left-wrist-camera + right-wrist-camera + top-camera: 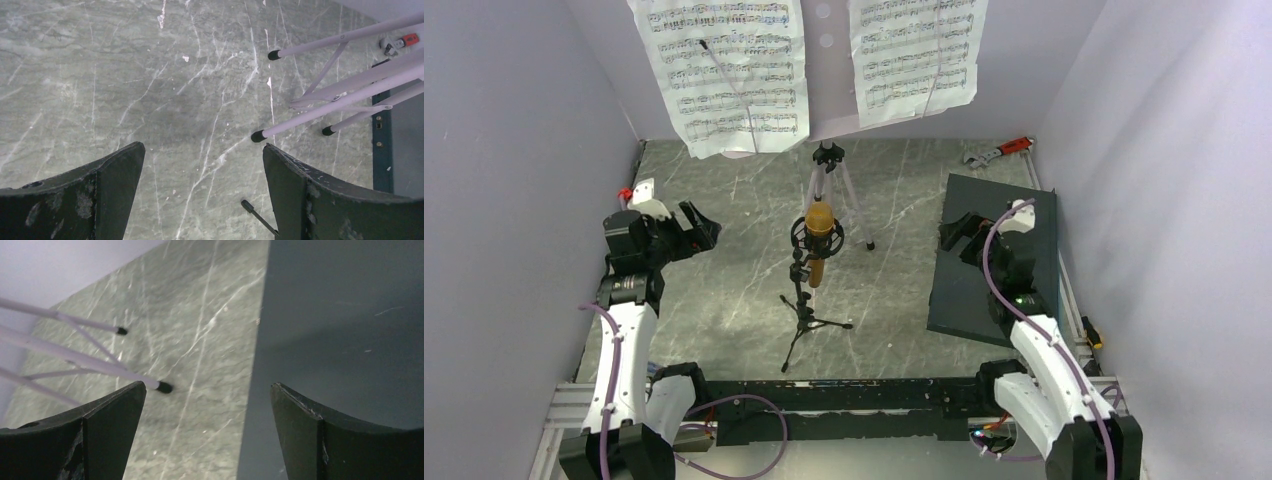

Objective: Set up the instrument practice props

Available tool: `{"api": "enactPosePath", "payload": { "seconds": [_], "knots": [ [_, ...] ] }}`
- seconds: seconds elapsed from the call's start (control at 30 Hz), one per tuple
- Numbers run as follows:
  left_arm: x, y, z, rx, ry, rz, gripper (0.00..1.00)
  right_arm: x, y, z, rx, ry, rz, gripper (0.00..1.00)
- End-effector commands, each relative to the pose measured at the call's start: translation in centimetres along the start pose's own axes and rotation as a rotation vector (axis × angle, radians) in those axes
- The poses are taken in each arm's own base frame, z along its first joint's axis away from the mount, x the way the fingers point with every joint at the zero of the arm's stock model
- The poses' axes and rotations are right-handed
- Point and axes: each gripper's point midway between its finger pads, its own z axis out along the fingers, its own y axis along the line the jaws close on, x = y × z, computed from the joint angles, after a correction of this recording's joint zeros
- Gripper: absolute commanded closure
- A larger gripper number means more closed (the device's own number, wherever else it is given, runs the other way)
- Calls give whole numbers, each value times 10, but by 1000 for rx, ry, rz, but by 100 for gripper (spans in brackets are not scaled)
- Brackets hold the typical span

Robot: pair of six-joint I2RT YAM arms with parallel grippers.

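The pale lilac music stand (pixel 829 70) stands at the back centre on its tripod legs (pixel 852 205). Two white music sheets (pixel 724 70) (pixel 914 55) rest on its desk. The gold microphone (pixel 819 240) sits upright in the ring mount of the small black mic stand (pixel 804 320), in front of the music stand. My left gripper (pixel 704 232) is open and empty, left of the microphone. My right gripper (pixel 954 235) is open and empty over the slab's left edge. The lilac legs show in the left wrist view (pixel 340 95) and the right wrist view (pixel 75 357).
A dark grey flat slab (pixel 984 290) lies at the right, also in the right wrist view (pixel 345 325). A red-handled wrench (pixel 999 152) lies at the back right corner. Pale walls close in the table on three sides. One black mic-stand foot (pixel 257 216) shows near my left fingers.
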Motion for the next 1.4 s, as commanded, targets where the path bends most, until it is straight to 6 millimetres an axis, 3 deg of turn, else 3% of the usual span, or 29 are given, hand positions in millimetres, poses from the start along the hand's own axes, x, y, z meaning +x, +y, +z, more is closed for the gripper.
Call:
{"api": "enactPosePath", "payload": {
  "seconds": [0.0,0.23,0.43,0.7,0.9,1.03,1.23,1.27,1.33,1.37],
  "knots": [
    [2,4,3,-30,-25,-104,6,-38,-26,-18,162,-161,-107,0],
    [25,36,9,-165,-56,-171,6,-52,-52,-28,310,-233,-141,0],
    [34,76,11,-321,-159,-104,6,-40,-85,-24,428,-266,-197,0],
    [38,105,22,-386,-287,-26,6,-25,-109,-26,446,-391,-241,1],
    [51,112,44,-350,-291,50,6,-14,-131,-25,522,-408,-275,1],
    [46,110,59,-282,-398,108,6,-16,-135,-21,539,-436,-301,1],
    [46,95,86,-164,-326,266,6,-26,-119,-14,437,-511,-380,1],
    [49,94,87,-149,-346,287,6,-26,-118,-11,428,-513,-384,1],
    [75,105,98,-156,-325,285,6,-23,-120,-3,430,-515,-386,1],
    [68,101,99,-136,-384,295,6,-21,-119,2,413,-512,-399,1]
  ]
}}
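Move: The gold microphone already stands upright in the mount on its small stand. From my left hand it is about 24 cm to the right, 6 cm nearer my base and slightly higher; the music stand's legs are some 31 cm to the right and 17 cm farther out. From my right hand the microphone is about 28 cm to the left, 8 cm back and 7 cm higher, while the black case's middle lies 10 cm right, 2 cm farther out and 14 cm below. With the microphone left standing, I fold both empty, open hands back to rest. My left hand sinks about 15 cm towards the bare table and swings left, easing forward late, its wrist first turning counter-clockwise and then partly back. My right hand draws right, away from the microphone, rises briefly, then drops low over the black case, turning clockwise and rolling its left side down some 30 degrees. ##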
